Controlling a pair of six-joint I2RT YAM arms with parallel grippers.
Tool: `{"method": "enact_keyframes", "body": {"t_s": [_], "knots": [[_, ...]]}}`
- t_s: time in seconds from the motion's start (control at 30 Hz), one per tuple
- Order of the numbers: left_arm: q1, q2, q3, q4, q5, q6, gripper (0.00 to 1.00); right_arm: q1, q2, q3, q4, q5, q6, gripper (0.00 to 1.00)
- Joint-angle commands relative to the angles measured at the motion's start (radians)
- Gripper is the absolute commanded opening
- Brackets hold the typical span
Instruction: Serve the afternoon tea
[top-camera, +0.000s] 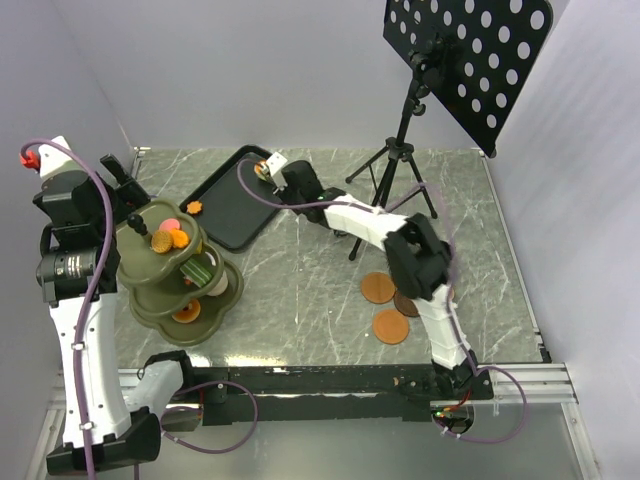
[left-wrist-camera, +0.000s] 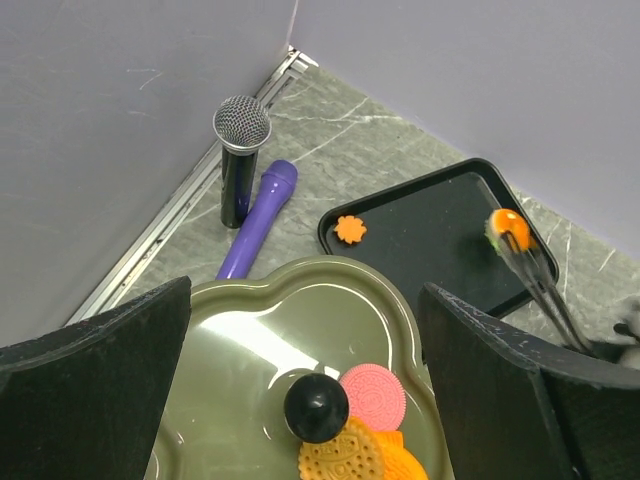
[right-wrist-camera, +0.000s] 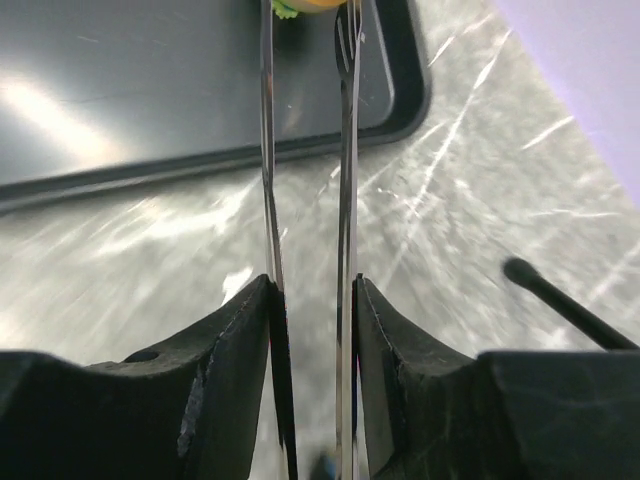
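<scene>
My right gripper (right-wrist-camera: 312, 290) is shut on thin metal tongs (right-wrist-camera: 345, 150), reaching to the far end of the black tray (top-camera: 225, 200). The tong tips pinch an orange and green pastry (left-wrist-camera: 508, 230) over the tray's far corner. An orange flower-shaped cookie (left-wrist-camera: 350, 229) lies on the tray. My left gripper (left-wrist-camera: 305, 330) hangs open above the top tier of an olive tiered stand (left-wrist-camera: 250, 330), its fingers (left-wrist-camera: 95, 380) wide apart and holding nothing. That tier carries a pink cookie (left-wrist-camera: 373, 395) and orange cookies (left-wrist-camera: 340, 455) beside a black knob (left-wrist-camera: 316, 407). Round brown-orange saucers (top-camera: 378, 288) lie on the table near the right arm.
A microphone (left-wrist-camera: 241, 150) and a purple handle (left-wrist-camera: 260, 215) lie by the far left wall. A perforated music stand (top-camera: 465, 60) on a tripod (top-camera: 395, 165) rises at the back right. The stand's lower tiers (top-camera: 187, 313) hold more pastries.
</scene>
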Motion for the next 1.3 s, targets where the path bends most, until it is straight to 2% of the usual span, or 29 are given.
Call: {"method": "enact_keyframes", "body": {"t_s": [0.0, 0.17, 0.3, 0.47, 0.7, 0.83, 1.27], "knots": [[0.007, -0.018, 0.043, 0.049, 0.014, -0.018, 1.0, 0.03, -0.277, -0.125, 0.083, -0.069, 0.008, 0.25], [0.005, -0.019, 0.068, 0.028, 0.035, -0.037, 1.0, 0.071, -0.518, -0.358, 0.026, -0.139, 0.027, 0.24], [0.005, -0.008, 0.082, 0.005, 0.071, -0.072, 1.0, 0.136, -0.642, -0.476, -0.102, -0.155, 0.01, 0.24], [0.005, 0.008, 0.098, -0.007, 0.092, -0.083, 1.0, 0.203, -0.771, -0.547, -0.239, -0.17, 0.002, 0.23], [0.005, 0.021, 0.129, -0.026, 0.103, -0.083, 1.0, 0.289, -0.86, -0.556, -0.383, -0.265, -0.018, 0.23], [0.005, 0.022, 0.128, -0.033, 0.115, -0.09, 1.0, 0.326, -0.867, -0.559, -0.365, -0.323, -0.056, 0.23], [0.005, 0.033, 0.118, -0.05, 0.134, -0.08, 1.0, 0.443, -0.695, -0.464, -0.256, -0.379, -0.148, 0.23]]}}
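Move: The right hand's tongs already hold the orange pastry, about 10 cm ahead of the hand, 4 left and 7 below. It is bound for the right lobe of the tea stand's bottom tier, roughly 26 cm back, 10 left and 8 below the hand; on the stand, the white ring is about 23 back and 12 left, the striped piece 23 back and 15 left. From the left hand that lobe lies some 20 cm right, 3 back, 35 lower. Still pinching the orange pastry between the tong tips, the right hand sweeps it back about 32 cm from the black tray to the stand, rising some 11 cm early on and then giving back around 4. Meanwhile the wrist swings about 45 degrees counter-clockwise and tips down, pointing the tongs left at the lobe. The open, empty left hand shifts about 2 cm up and right. ##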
